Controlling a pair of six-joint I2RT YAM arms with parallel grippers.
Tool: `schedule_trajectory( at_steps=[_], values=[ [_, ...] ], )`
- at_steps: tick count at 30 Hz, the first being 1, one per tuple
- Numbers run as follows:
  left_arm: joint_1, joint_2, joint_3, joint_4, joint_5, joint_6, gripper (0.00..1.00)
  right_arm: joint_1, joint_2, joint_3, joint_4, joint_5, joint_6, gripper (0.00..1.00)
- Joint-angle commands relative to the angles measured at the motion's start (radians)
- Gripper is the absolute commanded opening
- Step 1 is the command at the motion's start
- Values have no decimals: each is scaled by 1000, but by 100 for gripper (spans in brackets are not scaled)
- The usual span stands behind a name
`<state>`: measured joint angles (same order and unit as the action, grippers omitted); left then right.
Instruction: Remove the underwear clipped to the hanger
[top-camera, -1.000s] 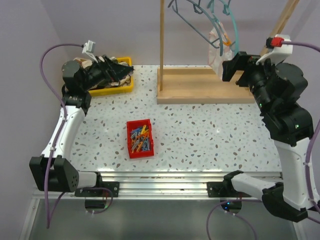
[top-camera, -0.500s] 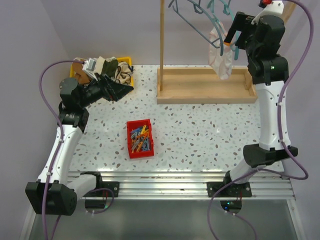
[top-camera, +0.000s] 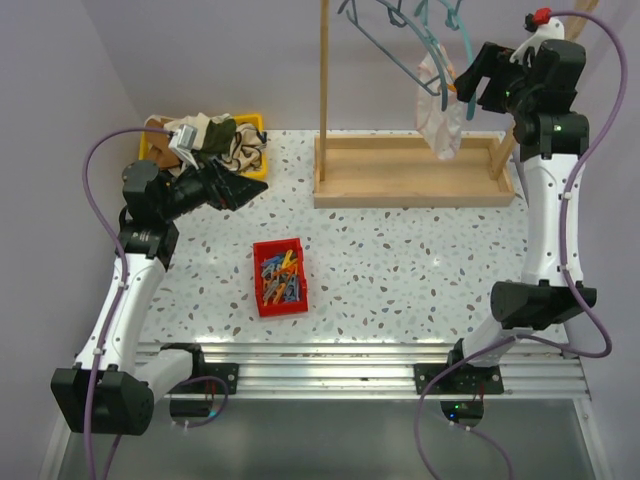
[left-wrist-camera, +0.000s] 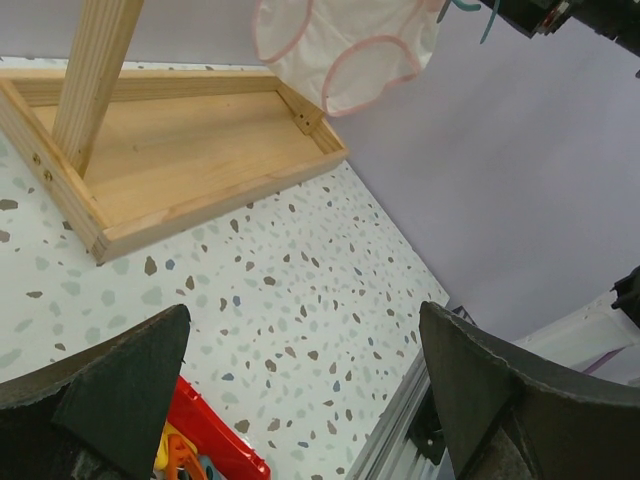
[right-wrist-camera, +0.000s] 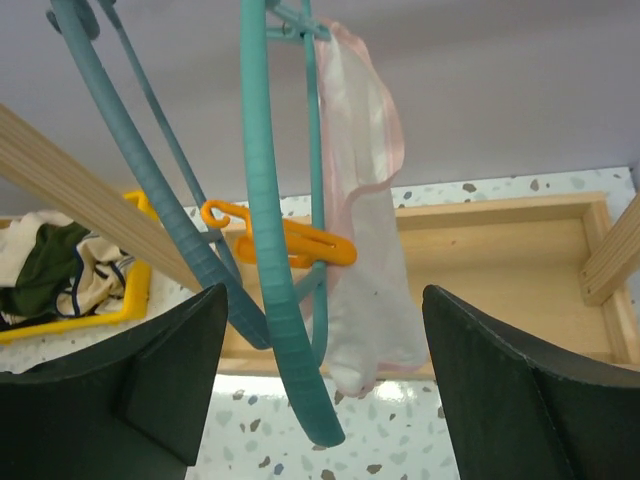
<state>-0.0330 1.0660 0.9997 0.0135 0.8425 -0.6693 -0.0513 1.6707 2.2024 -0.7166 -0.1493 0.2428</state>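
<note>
A white, pink-trimmed underwear (top-camera: 441, 112) hangs from a teal hanger (top-camera: 464, 45) on the wooden rack, held by an orange clip (right-wrist-camera: 292, 240). My right gripper (top-camera: 468, 80) is open and empty, raised just right of the underwear (right-wrist-camera: 371, 280); in the right wrist view the teal hanger (right-wrist-camera: 266, 210) and the cloth lie between its spread jaws. The underwear also shows in the left wrist view (left-wrist-camera: 345, 45). A beige, black-trimmed underwear (top-camera: 228, 140) lies in the yellow bin. My left gripper (top-camera: 246, 186) is open and empty, just in front of that bin.
The wooden rack has a tray base (top-camera: 400, 182) and an upright post (top-camera: 323, 70). A second grey-blue hanger (top-camera: 385, 45) hangs left of the teal one. A red bin of clips (top-camera: 278, 277) sits mid-table. The yellow bin (top-camera: 254, 124) is at the back left.
My right arm has come down a little and brought its open gripper beside the hanging underwear. My left gripper has drawn back from high above the yellow bin, leaving the clothes in it.
</note>
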Motion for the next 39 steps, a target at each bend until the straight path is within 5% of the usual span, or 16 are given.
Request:
schedule_trajectory(
  at_steps=[1,17,31,34,38,39],
  values=[
    [5,0,-9,6,29,22,100,2,-89,-88,29,-92,-11,81],
    [7,29,-23,23,44,23,100,1,11,17,-20,2,-63,61],
    [5,37,-47,59,35,2,100,39,78,45,-35,14,-91,56],
    [5,28,-56,56,27,4,100,44,81,37,-41,27,-89,46],
    [5,22,-65,63,20,-4,100,44,81,46,-41,40,-83,0],
    [5,22,-67,65,18,-4,100,44,80,60,-37,50,-82,0]
  ],
)
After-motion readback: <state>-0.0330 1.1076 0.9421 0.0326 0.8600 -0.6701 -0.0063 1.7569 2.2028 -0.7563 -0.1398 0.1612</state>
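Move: The teal hanger's near end hangs about 2 cm ahead of the right hand, 2 cm to its left and 4 cm lower. From that hand, the orange clip is roughly 6 cm ahead, 3 cm left and about level; the underwear is some 8 cm ahead, 1 cm left and 3 cm lower; the empty hanger's near end is about 4 cm ahead, 5 cm left and 3 cm lower. From the left hand, the teal hanger's near end lies roughly 17 cm ahead, 33 cm right and 8 cm higher. The teal hanger's near end is taken between the right fingers: the hand dips about 3 cm, rises some 2 cm, then goes down again and forward with a little left, ending 5 cm lower, while tipping slightly downward. Its fingers narrow gradually, then shut quickly to pinch the tube. The empty left hand sinks about 3 cm, fingers wide open. ##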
